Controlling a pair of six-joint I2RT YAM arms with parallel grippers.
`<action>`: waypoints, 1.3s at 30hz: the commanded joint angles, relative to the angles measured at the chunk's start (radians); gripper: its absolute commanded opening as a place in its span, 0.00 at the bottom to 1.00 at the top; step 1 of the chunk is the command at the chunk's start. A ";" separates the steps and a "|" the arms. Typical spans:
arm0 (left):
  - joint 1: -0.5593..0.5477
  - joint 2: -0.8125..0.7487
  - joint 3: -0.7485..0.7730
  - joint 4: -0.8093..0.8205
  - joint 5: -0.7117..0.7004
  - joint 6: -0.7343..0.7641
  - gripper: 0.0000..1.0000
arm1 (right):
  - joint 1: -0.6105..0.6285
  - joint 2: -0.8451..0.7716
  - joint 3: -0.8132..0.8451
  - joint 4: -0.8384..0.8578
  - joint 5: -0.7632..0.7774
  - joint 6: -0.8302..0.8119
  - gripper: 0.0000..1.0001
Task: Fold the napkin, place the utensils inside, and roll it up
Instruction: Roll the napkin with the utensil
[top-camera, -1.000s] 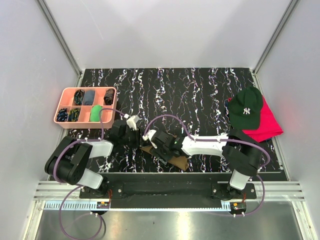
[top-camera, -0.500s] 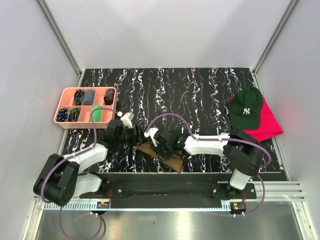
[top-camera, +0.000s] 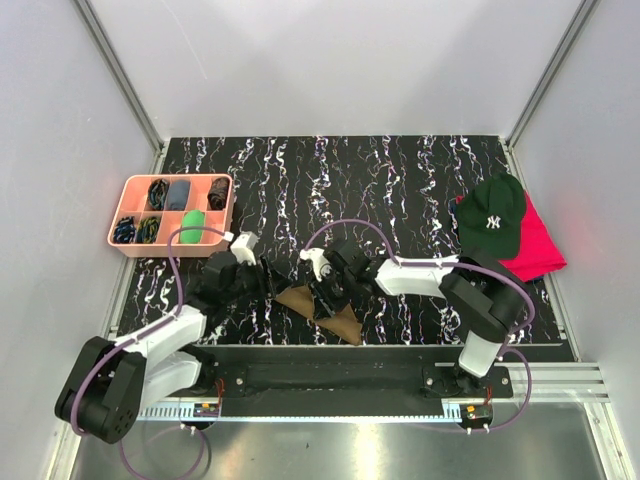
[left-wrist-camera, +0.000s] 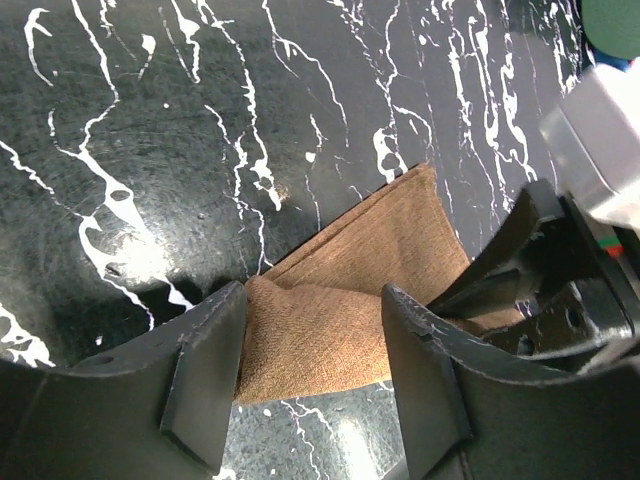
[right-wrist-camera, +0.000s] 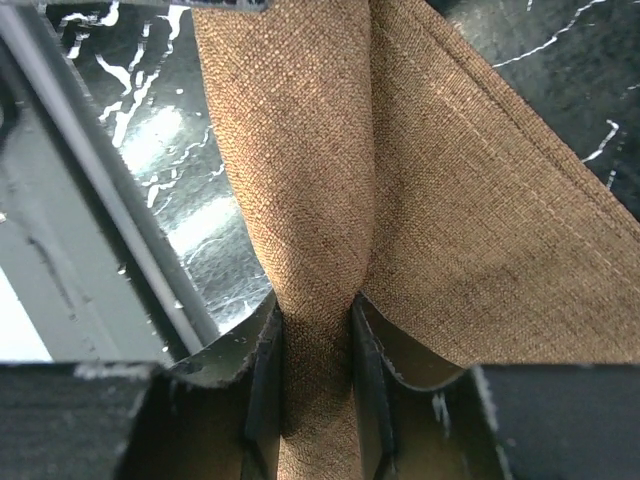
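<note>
The napkin (top-camera: 335, 318) is a brown cloth, bunched into a partly rolled wedge near the table's front edge. In the right wrist view a fold of the napkin (right-wrist-camera: 480, 220) is pinched tight in my right gripper (right-wrist-camera: 315, 320), which is shut on it. My right gripper (top-camera: 322, 290) sits over the cloth's middle. In the left wrist view my left gripper (left-wrist-camera: 315, 300) stands open astride the napkin's (left-wrist-camera: 340, 300) rolled end, and the cloth touches the left finger (left-wrist-camera: 205, 370). My left gripper (top-camera: 268, 285) is over the cloth's left end. The utensils are out of sight.
A pink compartment tray (top-camera: 125, 240) holding small items stands at the back left. A dark green cap (top-camera: 490, 225) lies on a red cloth (top-camera: 540, 245) at the right. The metal rail (right-wrist-camera: 90, 200) runs close along the table's near edge.
My left gripper has risen near the napkin's left end and now straddles it. My right gripper has closed on a fold and shifted slightly left.
</note>
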 joint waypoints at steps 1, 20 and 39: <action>0.004 0.032 -0.012 0.124 0.037 0.014 0.57 | -0.028 0.063 -0.029 -0.051 -0.104 -0.002 0.33; 0.004 0.227 -0.010 0.186 0.080 0.020 0.37 | -0.094 0.129 0.006 -0.054 -0.196 -0.002 0.33; 0.004 0.323 0.054 0.122 0.098 0.034 0.33 | -0.103 0.008 0.152 -0.241 -0.072 0.006 0.66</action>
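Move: The napkin roll's left end lies just under my open left fingers, about 2 cm to the right, 1 cm back and 4 cm down. The napkin's loose flat corner is roughly 6 cm to the right and 5 cm below, 1 cm back. My right hand already pinches the roll at mid-length. From that hand, the left end lies about 9 cm to the left and 4 ahead, and the napkin's right end some 5 cm right and 4 back. I sink my left hand almost 4 cm onto the roll's left end while closing its fingers around the napkin, tipping the hand a little further down and easing about 1 cm right. My right hand stays at the middle of the roll, twisting about 15 degrees so its fingertips swing back towards me, then opens wide to let go of its pinch and rises about 1 cm. ##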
